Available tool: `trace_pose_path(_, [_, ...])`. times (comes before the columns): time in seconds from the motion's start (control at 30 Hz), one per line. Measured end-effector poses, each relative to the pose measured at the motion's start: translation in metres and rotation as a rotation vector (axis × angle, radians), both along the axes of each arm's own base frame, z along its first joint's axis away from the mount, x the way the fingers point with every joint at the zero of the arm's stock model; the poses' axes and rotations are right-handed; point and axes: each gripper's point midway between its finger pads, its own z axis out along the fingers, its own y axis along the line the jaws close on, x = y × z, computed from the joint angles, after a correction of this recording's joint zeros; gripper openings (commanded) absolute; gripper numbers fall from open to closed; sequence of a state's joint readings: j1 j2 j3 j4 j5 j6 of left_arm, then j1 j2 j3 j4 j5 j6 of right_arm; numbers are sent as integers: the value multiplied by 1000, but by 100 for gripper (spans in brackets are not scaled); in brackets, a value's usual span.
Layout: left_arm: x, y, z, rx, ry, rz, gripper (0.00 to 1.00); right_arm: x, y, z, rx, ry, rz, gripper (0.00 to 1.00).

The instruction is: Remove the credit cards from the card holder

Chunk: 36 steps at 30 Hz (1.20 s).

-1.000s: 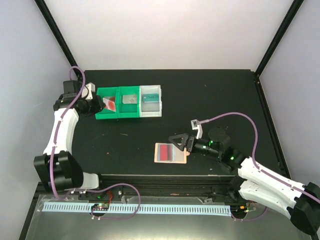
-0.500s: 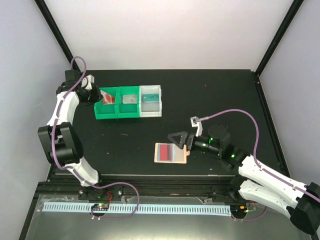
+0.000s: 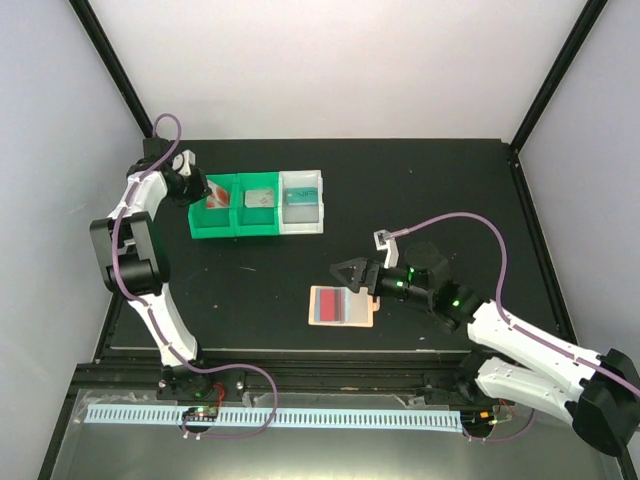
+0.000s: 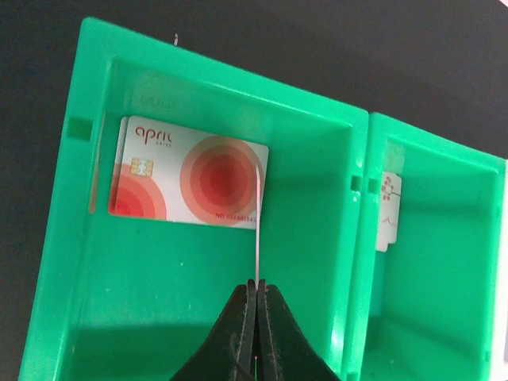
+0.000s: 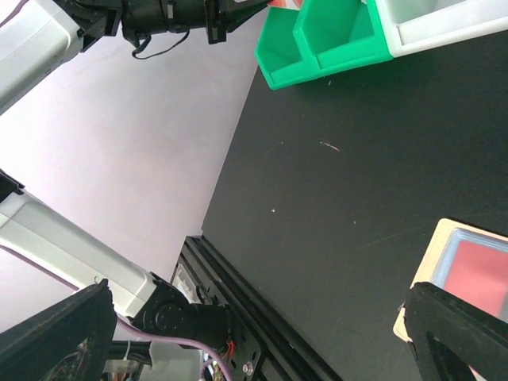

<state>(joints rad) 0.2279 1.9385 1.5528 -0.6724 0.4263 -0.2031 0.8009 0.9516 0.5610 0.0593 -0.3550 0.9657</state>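
Note:
The card holder (image 3: pixel 342 306) lies open on the black table, a tan wallet with blue-grey pockets and a red-pink credit card (image 3: pixel 326 304) still in it. My right gripper (image 3: pixel 350 278) hovers open just above its far right corner; in the right wrist view only the wallet's corner (image 5: pixel 432 248) shows by the fingers (image 5: pixel 456 333). My left gripper (image 4: pixel 256 284) is shut on a thin card (image 4: pixel 258 222) seen edge-on, over the green bin's left compartment (image 4: pixel 159 302). A red-pink "april" card (image 4: pixel 186 182) leans there.
The green bin (image 3: pixel 236 228) has a grey card (image 3: pixel 259 198) in its middle compartment. A white bin (image 3: pixel 303 225) joined on its right holds a teal card (image 3: pixel 303 197). Both stand at the table's far left. Black frame posts rise at the back corners.
My left arm has folded back and brought its gripper down over the bin's far left end. The right gripper has crept slightly left and away from me, still open.

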Motion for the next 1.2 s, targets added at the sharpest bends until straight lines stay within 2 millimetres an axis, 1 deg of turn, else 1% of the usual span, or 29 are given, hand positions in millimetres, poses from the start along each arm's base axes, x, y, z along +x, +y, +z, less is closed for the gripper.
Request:
trace_pose_path(0.3, [24, -1, -14, -1, -5, -15, 2, 5, 2, 2, -13, -13, -7, 100])
trace_pose_path(0.47, [28, -3, -17, -2, -1, -24, 5, 6, 3, 2, -27, -14, -6, 100])
trace_pose_path(0.6, [36, -3, -19, 0, -7, -31, 8, 7, 2, 0, -46, -12, -7, 100])
trace_pose_path(0.8, [41, -2, -24, -1, 0, -30, 13, 8, -3, 2, -75, -24, -25, 100])
trace_pose_path(0.93, [44, -2, -21, 2, -6, -30, 18, 8, -7, 7, -70, -44, -40, 100])
trace_pose_path(1.1, [45, 1, -19, 21, -6, -19, 25, 8, -7, 7, -72, -44, -39, 100])
trace_pose_path(1.2, [48, 3, -14, 32, -12, -14, 33, 7, -8, 6, -72, -44, -41, 100])
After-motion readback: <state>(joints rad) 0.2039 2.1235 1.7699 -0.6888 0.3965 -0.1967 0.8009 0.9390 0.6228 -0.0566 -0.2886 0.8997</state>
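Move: The left hand holds a red-and-white card by its near end, and the matching card stack in the left green compartment lies about 4 cm ahead, 1 cm to the left and some 7 cm below that hand. The white card in the next green compartment is about 4 cm ahead and 11 cm to the right, the teal card in the white bin about 4 cm ahead and 22 cm to the right. From the right hand the stack lies some 28 cm ahead, 34 cm to the left and 16 cm lower. The left hand, fingers still slanting forward and down with the card between them, carries the card forward over the left green compartment by about 5 cm in all while sinking some 2 cm, slowing as it goes. On the last part of that reach the shut fingers part steadily to roughly a quarter open and let go of the card over the stack, and the hand starts to rise again by about 1 cm with hardly any wrist turn. ##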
